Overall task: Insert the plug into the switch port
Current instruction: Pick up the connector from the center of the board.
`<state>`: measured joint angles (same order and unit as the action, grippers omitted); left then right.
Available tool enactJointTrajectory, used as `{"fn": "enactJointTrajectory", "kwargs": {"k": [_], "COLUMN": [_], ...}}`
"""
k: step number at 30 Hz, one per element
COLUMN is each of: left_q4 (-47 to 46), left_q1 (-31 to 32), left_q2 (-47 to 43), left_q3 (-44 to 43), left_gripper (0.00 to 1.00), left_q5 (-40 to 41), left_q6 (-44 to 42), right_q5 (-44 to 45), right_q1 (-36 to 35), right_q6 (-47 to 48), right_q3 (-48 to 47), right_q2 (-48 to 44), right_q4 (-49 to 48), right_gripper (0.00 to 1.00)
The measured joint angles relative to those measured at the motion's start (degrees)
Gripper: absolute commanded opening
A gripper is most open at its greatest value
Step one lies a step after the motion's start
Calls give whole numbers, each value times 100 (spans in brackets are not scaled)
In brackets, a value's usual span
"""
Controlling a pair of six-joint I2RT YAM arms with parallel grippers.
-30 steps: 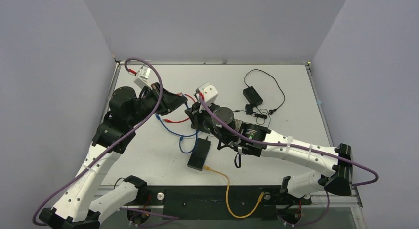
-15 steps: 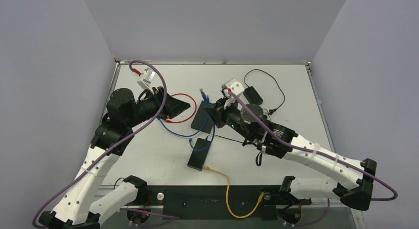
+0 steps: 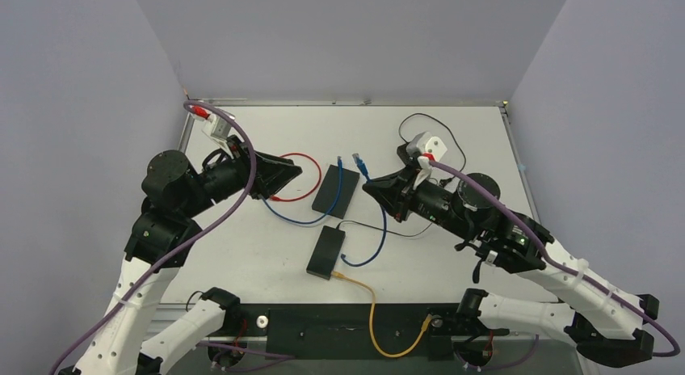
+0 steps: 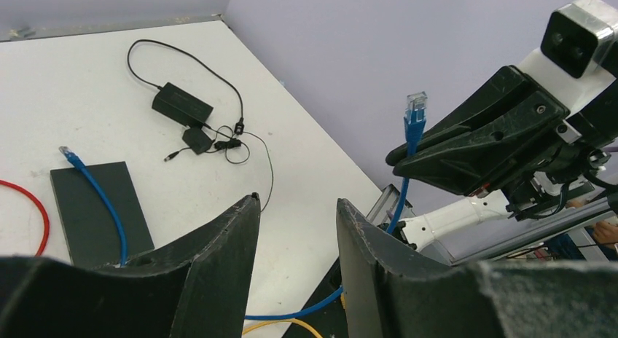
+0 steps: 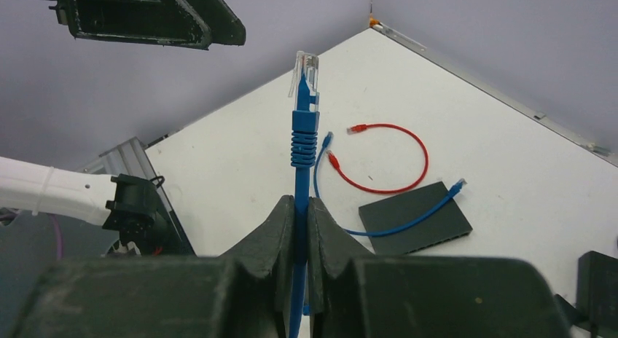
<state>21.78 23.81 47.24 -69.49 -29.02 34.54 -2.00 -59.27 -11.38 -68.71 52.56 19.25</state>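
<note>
My right gripper (image 3: 368, 187) (image 5: 301, 204) is shut on a blue cable just below its plug (image 5: 304, 74), which sticks upright above the fingertips (image 3: 360, 160) (image 4: 415, 108). It hovers just right of a flat black switch (image 3: 337, 189) (image 5: 415, 218) (image 4: 95, 214), whose ports run along one edge. A second short blue cable (image 5: 408, 220) lies loose across that switch. My left gripper (image 3: 291, 178) (image 4: 295, 210) stands open and empty, left of the switch, over a red cable loop (image 3: 296, 178).
A second black box (image 3: 325, 251) lies nearer the bases with a yellow cable (image 3: 367, 298) plugged into it. The held blue cable droops beside it (image 3: 378, 238). A black power adapter (image 4: 182, 103) with thin wires sits at the back right.
My right arm has swung right and lifted the blue plug, uncovering the flat black switch. My left jaws have opened and that arm has risen a little.
</note>
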Motion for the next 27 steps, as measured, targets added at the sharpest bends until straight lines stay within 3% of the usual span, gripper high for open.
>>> {"fn": "enactJointTrajectory", "kwargs": {"k": [9, 16, 27], "left_q4": [-494, -1394, -2872], "left_q1": [-2, -2, -2], "left_q2": [42, 160, 531], "left_q3": [310, 872, 1814], "left_gripper": [41, 41, 41], "left_q5": [-603, -1340, -2503], "left_q6": [7, 295, 1097], "right_q5": [-140, -922, -3766], "right_q1": [42, 155, 1185], "right_q6": [426, 636, 1086], "right_q3": [-522, 39, 1012], "right_q2": [-428, -490, 313], "right_q4": [1453, 1937, 2046], "right_gripper": [0, 0, 0]}}
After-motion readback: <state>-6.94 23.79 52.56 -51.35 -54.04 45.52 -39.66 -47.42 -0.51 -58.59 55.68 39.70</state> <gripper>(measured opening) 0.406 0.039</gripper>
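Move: The switch that my held blue plug is meant for lies some 9 cm left of my right hand, about 1 cm nearer me and roughly 40 cm below. On the table at that depth, the yellow plug is about 7 cm back and 6 cm left, and the dark board about 16 cm ahead and 7 cm left. From my left hand the switch is roughly 3 cm back, 2 cm right and 42 cm below. With the blue plug still pinched, my right hand first slides about 4 cm right, away from my left hand, then sinks some 15 cm towards the switch while drawing back about 6 cm, swinging counter-clockwise until its fingers point left and tipped down. My left hand, empty and still part open, eases down and to the right, turning about 25 degrees clockwise. ##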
